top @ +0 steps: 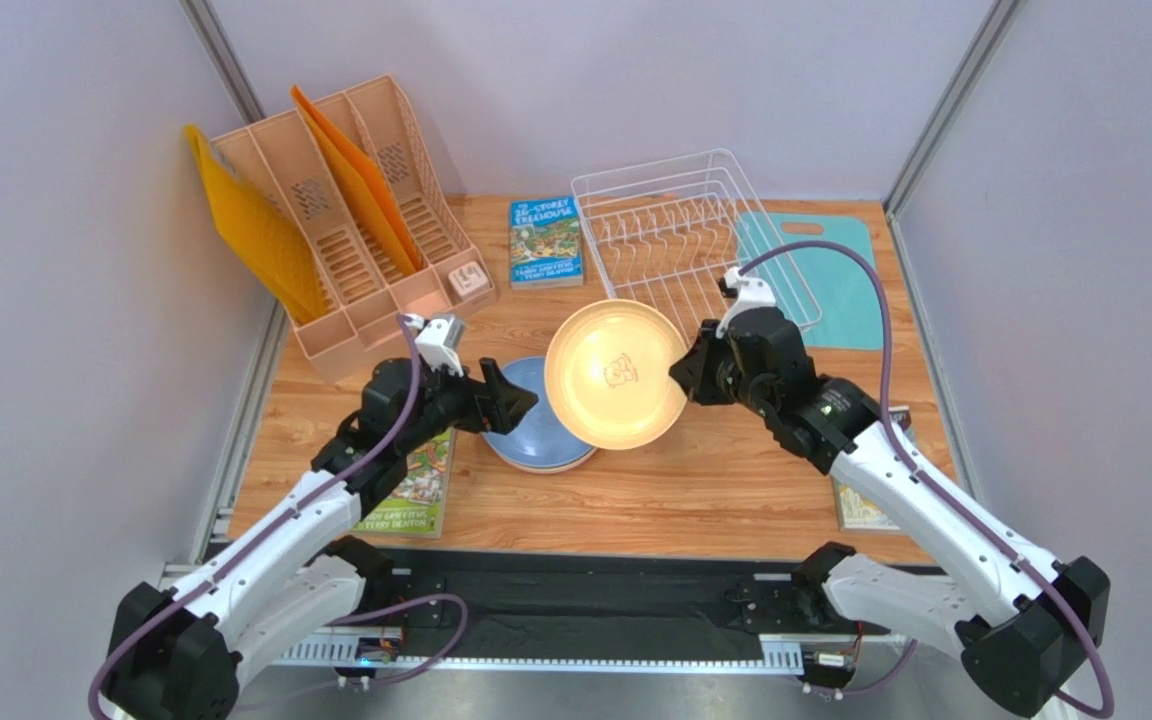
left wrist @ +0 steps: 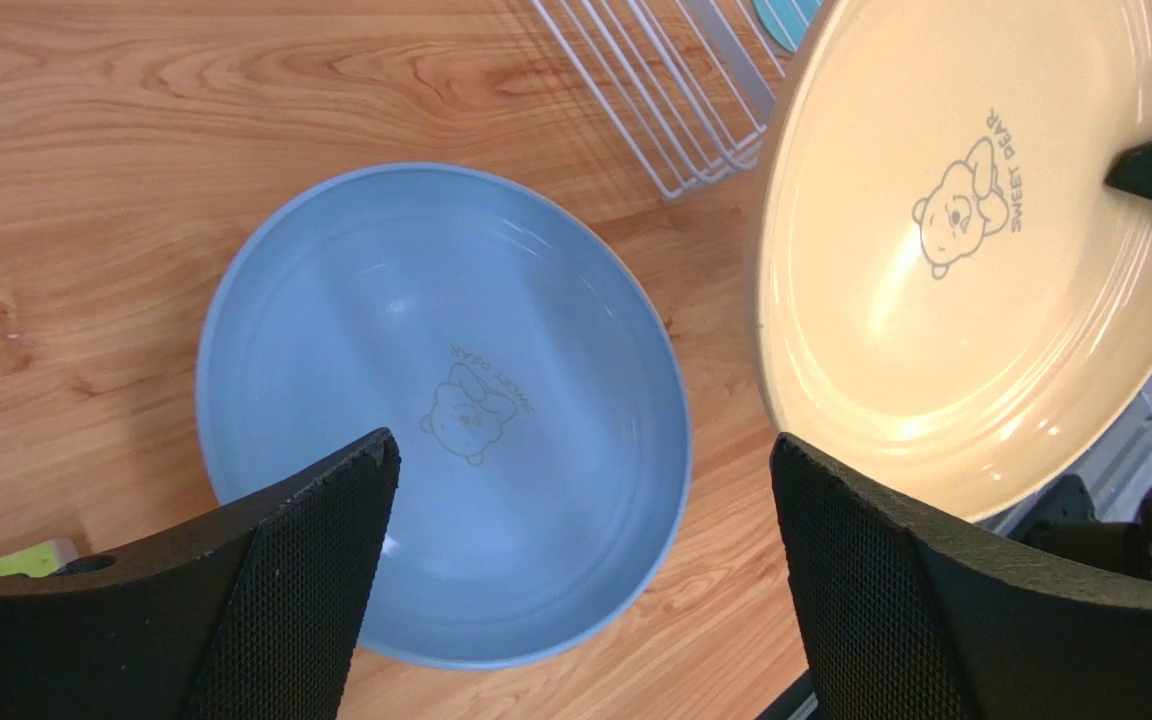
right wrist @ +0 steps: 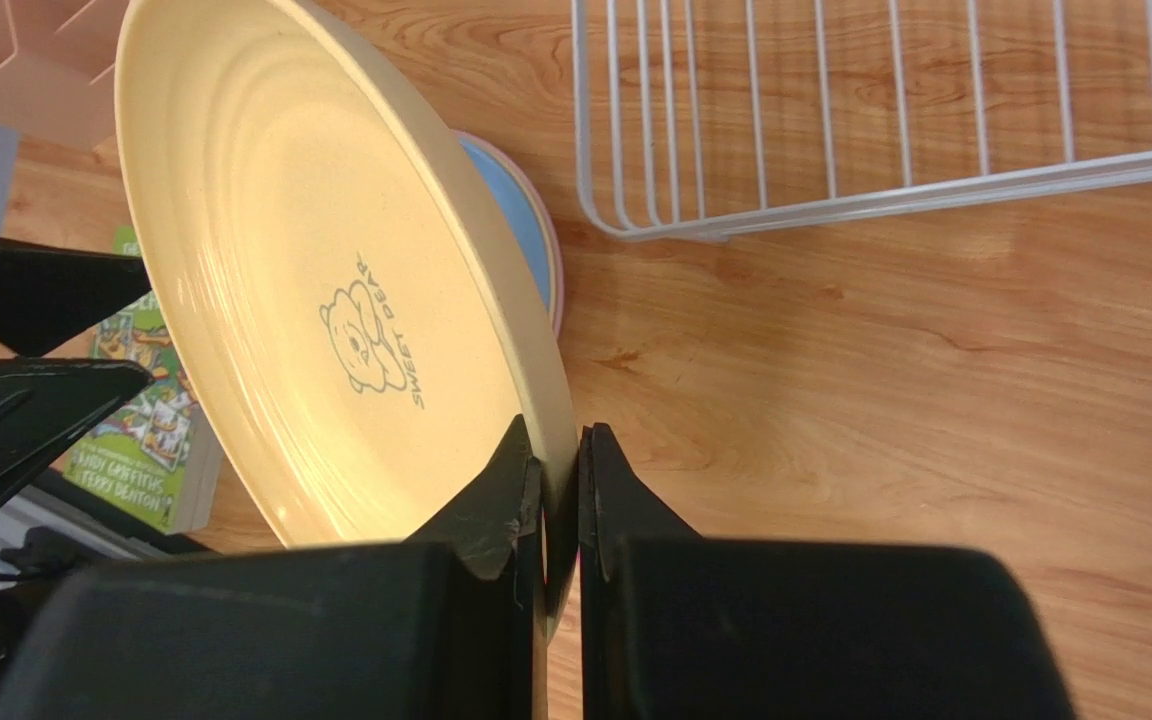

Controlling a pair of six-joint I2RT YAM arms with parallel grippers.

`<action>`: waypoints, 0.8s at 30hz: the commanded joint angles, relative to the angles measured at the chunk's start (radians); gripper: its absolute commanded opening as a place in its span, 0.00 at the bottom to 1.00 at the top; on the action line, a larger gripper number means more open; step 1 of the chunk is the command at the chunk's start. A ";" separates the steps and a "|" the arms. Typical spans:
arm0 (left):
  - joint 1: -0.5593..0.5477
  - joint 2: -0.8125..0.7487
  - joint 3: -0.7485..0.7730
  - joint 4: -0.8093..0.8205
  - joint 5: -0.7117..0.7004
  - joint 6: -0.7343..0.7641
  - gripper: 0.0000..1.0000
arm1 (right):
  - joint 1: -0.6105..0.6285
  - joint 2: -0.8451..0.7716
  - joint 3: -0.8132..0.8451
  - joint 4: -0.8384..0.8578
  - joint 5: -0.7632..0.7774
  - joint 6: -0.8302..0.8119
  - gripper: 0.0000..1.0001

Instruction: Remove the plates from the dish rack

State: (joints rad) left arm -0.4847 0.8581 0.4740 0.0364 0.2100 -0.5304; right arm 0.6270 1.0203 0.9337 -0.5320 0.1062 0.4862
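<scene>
A tan-yellow plate (top: 615, 372) (left wrist: 958, 255) (right wrist: 312, 270) hangs tilted above the table, with my right gripper (top: 683, 372) (right wrist: 555, 450) shut on its right rim. Partly under its left side, a blue plate (top: 525, 428) (left wrist: 432, 390) (right wrist: 525, 210) lies flat on another plate. In the right wrist view a pink rim (right wrist: 557, 300) shows beneath the blue plate. My left gripper (top: 515, 398) (left wrist: 582, 450) hovers open over the blue plate's left edge, holding nothing. The white wire dish rack (top: 672, 225) (left wrist: 657, 105) (right wrist: 838, 135) stands behind and holds no plates that I can see.
A peach file organiser (top: 349, 225) with orange folders (top: 244, 218) stands at the back left. A book (top: 546, 240) lies beside the rack and a teal cutting board (top: 838, 285) to its right. More books lie under the left arm (top: 417, 488) and under the right arm (top: 860, 510).
</scene>
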 commanded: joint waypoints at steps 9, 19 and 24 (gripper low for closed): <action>-0.005 -0.010 -0.017 0.143 0.097 -0.079 0.95 | 0.031 -0.011 -0.053 0.165 -0.137 0.104 0.00; -0.005 0.030 -0.063 0.229 0.115 -0.144 0.64 | 0.036 0.035 -0.095 0.270 -0.209 0.155 0.00; -0.006 0.025 -0.034 0.134 0.057 -0.106 0.00 | 0.034 0.041 -0.096 0.271 -0.201 0.147 0.00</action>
State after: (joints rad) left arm -0.4923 0.8875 0.4198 0.1959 0.3069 -0.6659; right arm 0.6601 1.0702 0.8291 -0.3477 -0.0677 0.6067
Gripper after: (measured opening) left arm 0.223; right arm 0.044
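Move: The yellow plate, rim held in the right gripper, has its middle some 14 cm right of the left hand, 1 cm ahead and 2 cm above. The blue plate's stack lies about 3 cm right, 1 cm back and 12 cm below the left hand; the green book some 18 cm left and 11 cm back on the table. From the right hand, the blue plate is about 21 cm left, 1 cm back, 15 cm down, the yellow plate's middle 9 cm left and level, the empty dish rack 20 cm ahead, 5 cm right and 10 cm lower. Keep the right gripper shut on the yellow plate's rim and carry it about 5 cm left towards the left gripper, sinking about 2 cm, mostly at the end. Bring the left gripper some 2 cm right to meet it, rising slightly then dipping, rolling about 10 degrees, and close its wide-open fingers to pinch the opposite rim. ##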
